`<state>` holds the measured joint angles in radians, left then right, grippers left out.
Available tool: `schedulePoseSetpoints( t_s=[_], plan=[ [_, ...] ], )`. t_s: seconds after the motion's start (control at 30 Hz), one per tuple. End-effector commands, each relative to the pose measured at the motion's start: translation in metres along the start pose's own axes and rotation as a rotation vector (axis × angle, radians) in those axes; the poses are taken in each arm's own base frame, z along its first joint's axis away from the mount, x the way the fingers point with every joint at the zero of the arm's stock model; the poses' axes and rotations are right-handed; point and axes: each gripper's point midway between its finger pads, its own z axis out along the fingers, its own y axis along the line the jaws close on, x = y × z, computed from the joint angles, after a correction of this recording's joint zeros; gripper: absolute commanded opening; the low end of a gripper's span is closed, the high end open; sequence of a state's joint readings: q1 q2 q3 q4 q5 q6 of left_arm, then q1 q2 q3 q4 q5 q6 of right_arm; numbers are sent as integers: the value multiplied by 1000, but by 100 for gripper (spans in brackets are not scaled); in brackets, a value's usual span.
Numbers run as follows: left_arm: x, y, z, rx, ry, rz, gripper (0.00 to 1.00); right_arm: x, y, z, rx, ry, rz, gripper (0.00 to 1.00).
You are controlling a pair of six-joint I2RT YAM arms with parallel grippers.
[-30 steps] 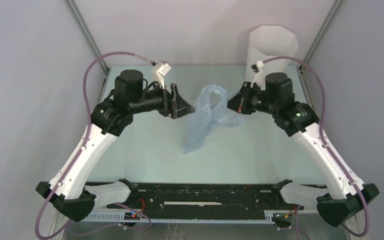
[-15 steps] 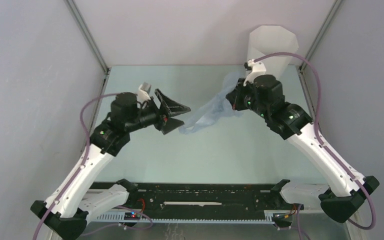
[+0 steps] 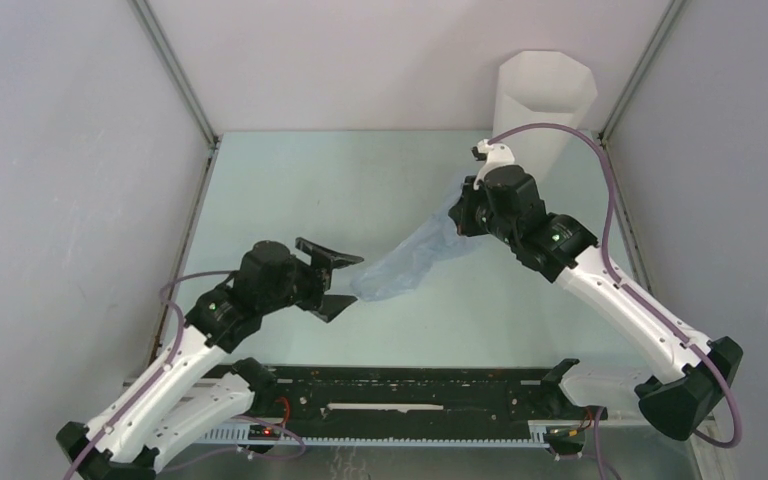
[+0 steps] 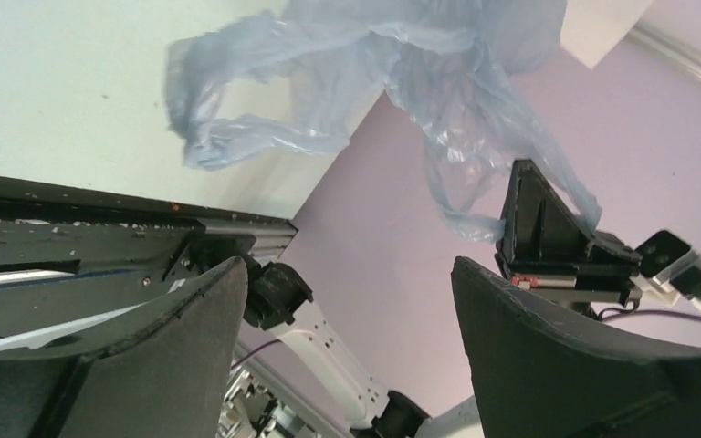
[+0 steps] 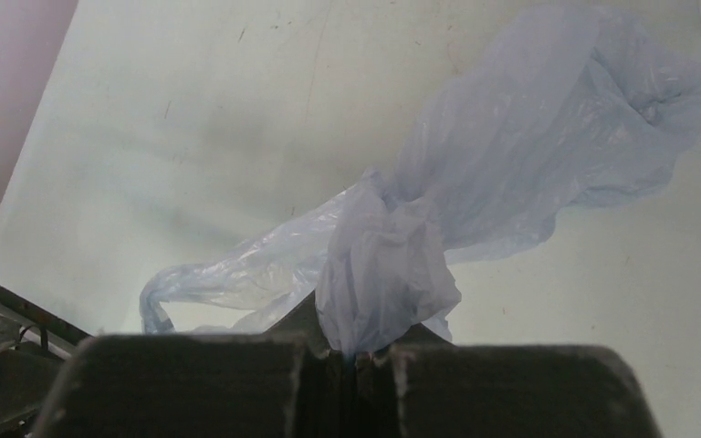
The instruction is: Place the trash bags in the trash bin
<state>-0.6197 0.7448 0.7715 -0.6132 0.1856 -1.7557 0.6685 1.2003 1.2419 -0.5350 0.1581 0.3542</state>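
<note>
The trash bag (image 3: pixel 412 256), pale-blue wrinkly film, stretches from my right gripper (image 3: pixel 459 214) down-left to a loose end near my left gripper (image 3: pixel 340 277). In the right wrist view the right gripper (image 5: pixel 356 354) is shut on a bunched fold of the bag (image 5: pixel 511 155), and the rest lies spread over the table. In the left wrist view my left gripper (image 4: pixel 347 274) stands wide open with nothing between its fingers; the bag (image 4: pixel 374 64) hangs apart from it. The white faceted trash bin (image 3: pixel 547 95) stands upright at the back right, beyond the right gripper.
Grey walls with metal corner posts (image 3: pixel 175 65) close in the pale-green table (image 3: pixel 290 190) on three sides. A black rail (image 3: pixel 410 385) runs along the near edge between the arm bases. The right arm's purple cable (image 3: pixel 560 130) loops close to the bin.
My left arm has drawn back toward the near left and its jaws have opened wider. The right gripper, shut on the bag, sank a little but otherwise stayed nearly in place.
</note>
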Motion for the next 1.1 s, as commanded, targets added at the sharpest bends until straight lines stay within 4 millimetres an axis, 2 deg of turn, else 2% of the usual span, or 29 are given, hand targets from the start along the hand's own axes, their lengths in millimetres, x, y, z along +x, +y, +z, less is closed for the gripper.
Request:
schedulePoseSetpoints(
  t_s=[0.0,0.07,0.17,0.2,0.3,0.43,0.57,0.63,0.7,0.73,0.87,1.07],
  plan=[
    [-25,28,5,-62,-124,-53,87,-12,2,-11,-19,-56,38,0],
    [-24,32,20,-38,-94,20,88,-13,3,-13,-33,-56,50,0],
    [-9,14,41,118,29,172,88,-13,4,-15,-53,-50,67,0],
    [-7,14,46,129,40,225,86,-13,3,-16,-58,-47,73,0],
    [-19,33,51,27,-11,334,87,-14,4,-18,-78,-42,80,0],
    [-26,35,53,48,-38,376,89,-14,3,-21,-84,-37,88,0],
    [-22,35,69,128,32,389,89,-11,2,-25,-93,-21,102,0],
    [-23,34,75,135,40,479,88,-10,3,-27,-106,-13,105,0],
    [-29,33,76,92,20,666,88,-7,5,-28,-133,1,106,0],
    [-30,24,73,83,6,744,87,-6,5,-29,-139,7,106,0],
    [-32,15,69,75,13,993,87,-2,1,-30,-154,36,117,0],
    [-13,7,62,158,117,1251,86,-2,-1,-31,-176,47,127,0]
  ],
)
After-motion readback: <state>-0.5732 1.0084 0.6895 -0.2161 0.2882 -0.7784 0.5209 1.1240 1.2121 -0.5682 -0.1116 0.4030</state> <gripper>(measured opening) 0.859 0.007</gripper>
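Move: Hanging from the right gripper, the trash bag has its loose end about 4 cm ahead of the left hand, 4 cm to its right and some 8 cm below. The bag's middle is roughly 5 cm ahead of the left hand, 12 cm right and 5 cm below; the gripped part is 12 cm ahead, 21 cm right and 4 cm higher. From the right hand the loose end is around 8 cm back, 17 cm left and 12 cm lower. Dipping towards the bag's loose end with its fingers kept wide open, the left hand sinks about 10 cm while working forward, then lifts some 4 cm again, rolling about 55 degrees around its finger line (clockwise seen from behind the hand) to bring the fingertips to either side of the end. The right hand keeps its pinch and eases about 2 cm back and to its right. ##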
